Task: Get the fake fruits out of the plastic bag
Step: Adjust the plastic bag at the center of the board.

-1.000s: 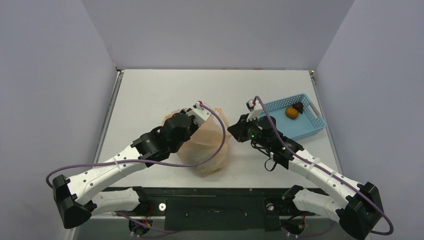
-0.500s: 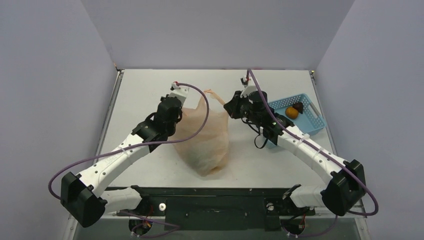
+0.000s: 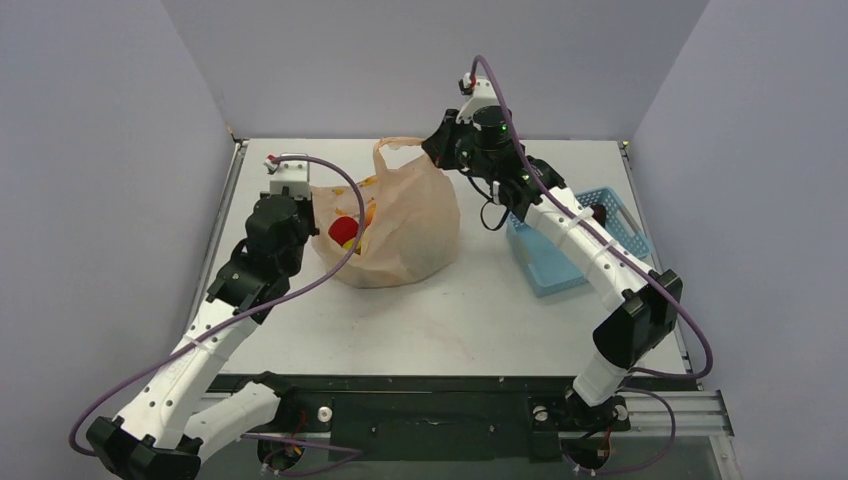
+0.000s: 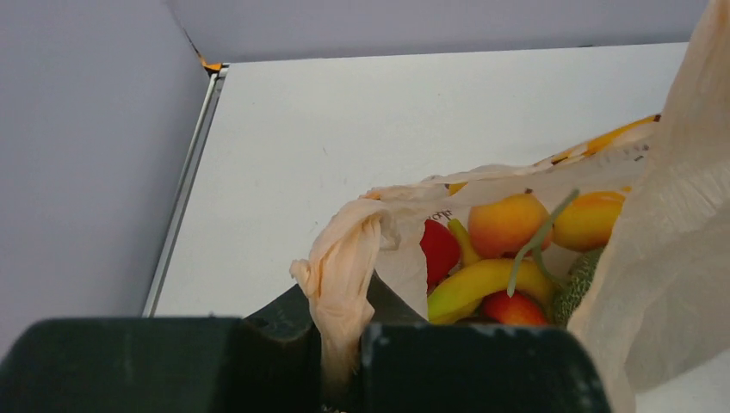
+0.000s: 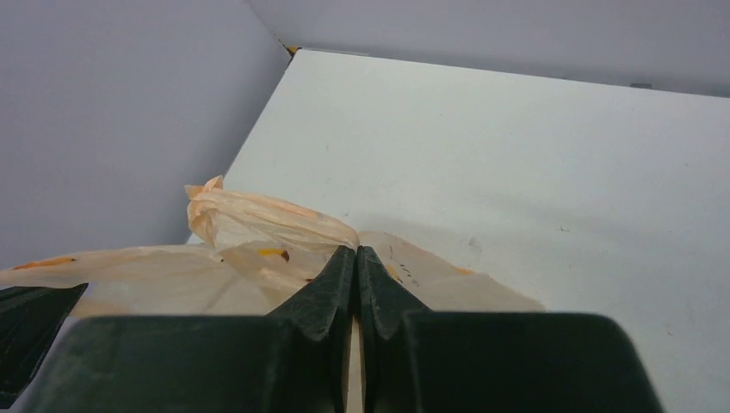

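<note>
The peach-orange plastic bag (image 3: 405, 230) sits mid-table, its mouth pulled open to the left. My left gripper (image 3: 312, 205) is shut on one bunched handle (image 4: 344, 258) at the left. My right gripper (image 3: 432, 150) is raised at the back and shut on the bag's other edge (image 5: 275, 225). In the left wrist view the fake fruits lie inside the bag: a peach (image 4: 506, 224), an orange-yellow one (image 4: 588, 220), a banana (image 4: 482, 282), a red one (image 4: 439, 249) and part of a green melon (image 4: 575, 280). The red fruit (image 3: 343, 229) also shows from above.
A light blue basket (image 3: 560, 268) stands at the right, partly behind my right arm. The enclosure walls rise at the left, back and right of the table (image 3: 300, 170).
Both arms rose and moved back and apart, dragging the bag toward the back. The bag's mouth spread open and the fruits came into sight. The left gripper closed on the handle.
</note>
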`<state>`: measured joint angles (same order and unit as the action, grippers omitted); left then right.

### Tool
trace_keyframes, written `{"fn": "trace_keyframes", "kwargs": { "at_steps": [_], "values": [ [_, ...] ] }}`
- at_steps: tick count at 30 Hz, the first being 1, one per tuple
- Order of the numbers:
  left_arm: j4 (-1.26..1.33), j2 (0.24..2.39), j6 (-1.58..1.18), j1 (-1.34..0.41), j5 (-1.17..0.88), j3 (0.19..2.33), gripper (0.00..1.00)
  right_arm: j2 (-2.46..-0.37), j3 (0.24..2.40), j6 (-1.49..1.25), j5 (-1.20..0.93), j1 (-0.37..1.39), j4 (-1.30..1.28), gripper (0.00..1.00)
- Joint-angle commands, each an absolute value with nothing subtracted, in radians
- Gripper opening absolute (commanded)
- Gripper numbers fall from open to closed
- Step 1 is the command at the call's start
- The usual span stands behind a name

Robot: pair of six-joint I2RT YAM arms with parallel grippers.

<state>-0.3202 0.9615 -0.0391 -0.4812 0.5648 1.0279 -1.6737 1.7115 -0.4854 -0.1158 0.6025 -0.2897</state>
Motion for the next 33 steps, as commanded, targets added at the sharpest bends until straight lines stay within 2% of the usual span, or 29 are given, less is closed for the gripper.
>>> {"fn": "trace_keyframes", "kwargs": {
  "at_steps": [1,5,11,18,24,28,30,33],
  "values": [
    [-0.257,0.94,-0.058,-0.474,0.476,1.015,0.0,-1.622,1.718,-0.467,-0.133,0.597,-0.299,0.0],
    [-0.24,0.932,-0.046,-0.475,0.347,1.001,0.0,-1.562,1.536,-0.463,-0.141,0.621,-0.28,0.0],
    [-0.228,0.955,-0.054,-0.48,0.23,1.002,0.0,-1.409,1.207,-0.411,-0.055,0.765,-0.235,0.0],
    [-0.363,0.994,-0.062,-0.512,0.215,1.112,0.0,-1.26,1.081,-0.305,0.06,0.837,-0.251,0.0],
    [-0.254,0.874,-0.036,-0.512,0.219,0.919,0.0,-1.287,1.065,-0.303,0.011,0.842,-0.255,0.01],
    [-0.226,0.842,-0.029,-0.512,0.216,0.878,0.0,-1.278,1.069,-0.281,0.009,0.851,-0.274,0.12],
    [-0.23,0.853,-0.025,-0.511,0.219,0.884,0.0,-1.265,1.077,-0.265,0.008,0.851,-0.278,0.25],
    [-0.245,0.882,-0.022,-0.511,0.215,0.897,0.0,-1.245,1.1,-0.241,-0.014,0.85,-0.277,0.37]
  ]
}}
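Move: Both hands already pinch the plastic bag's rim. From the right hand, the bag's body is about 8 cm to the left, level fore and aft, and 20 cm below; the blue basket stands some 37 cm to its right, 7 cm farther out and 31 cm below. From the left hand, the body is about 7 cm ahead, 15 cm to the right and 17 cm below; the visible fruits are about 6 cm ahead, 7 cm right and 16 cm down. Still pinching the bag's raised right-hand side, the right hand swings it back about 15 cm and as far down, rolling its left side lower, then rises a little, settles and starts parting its fingers around the plastic. The left hand keeps its shut grip on the left rim, shifts about 7 cm right while turning some 20 degrees clockwise, then eases slightly back and down. ##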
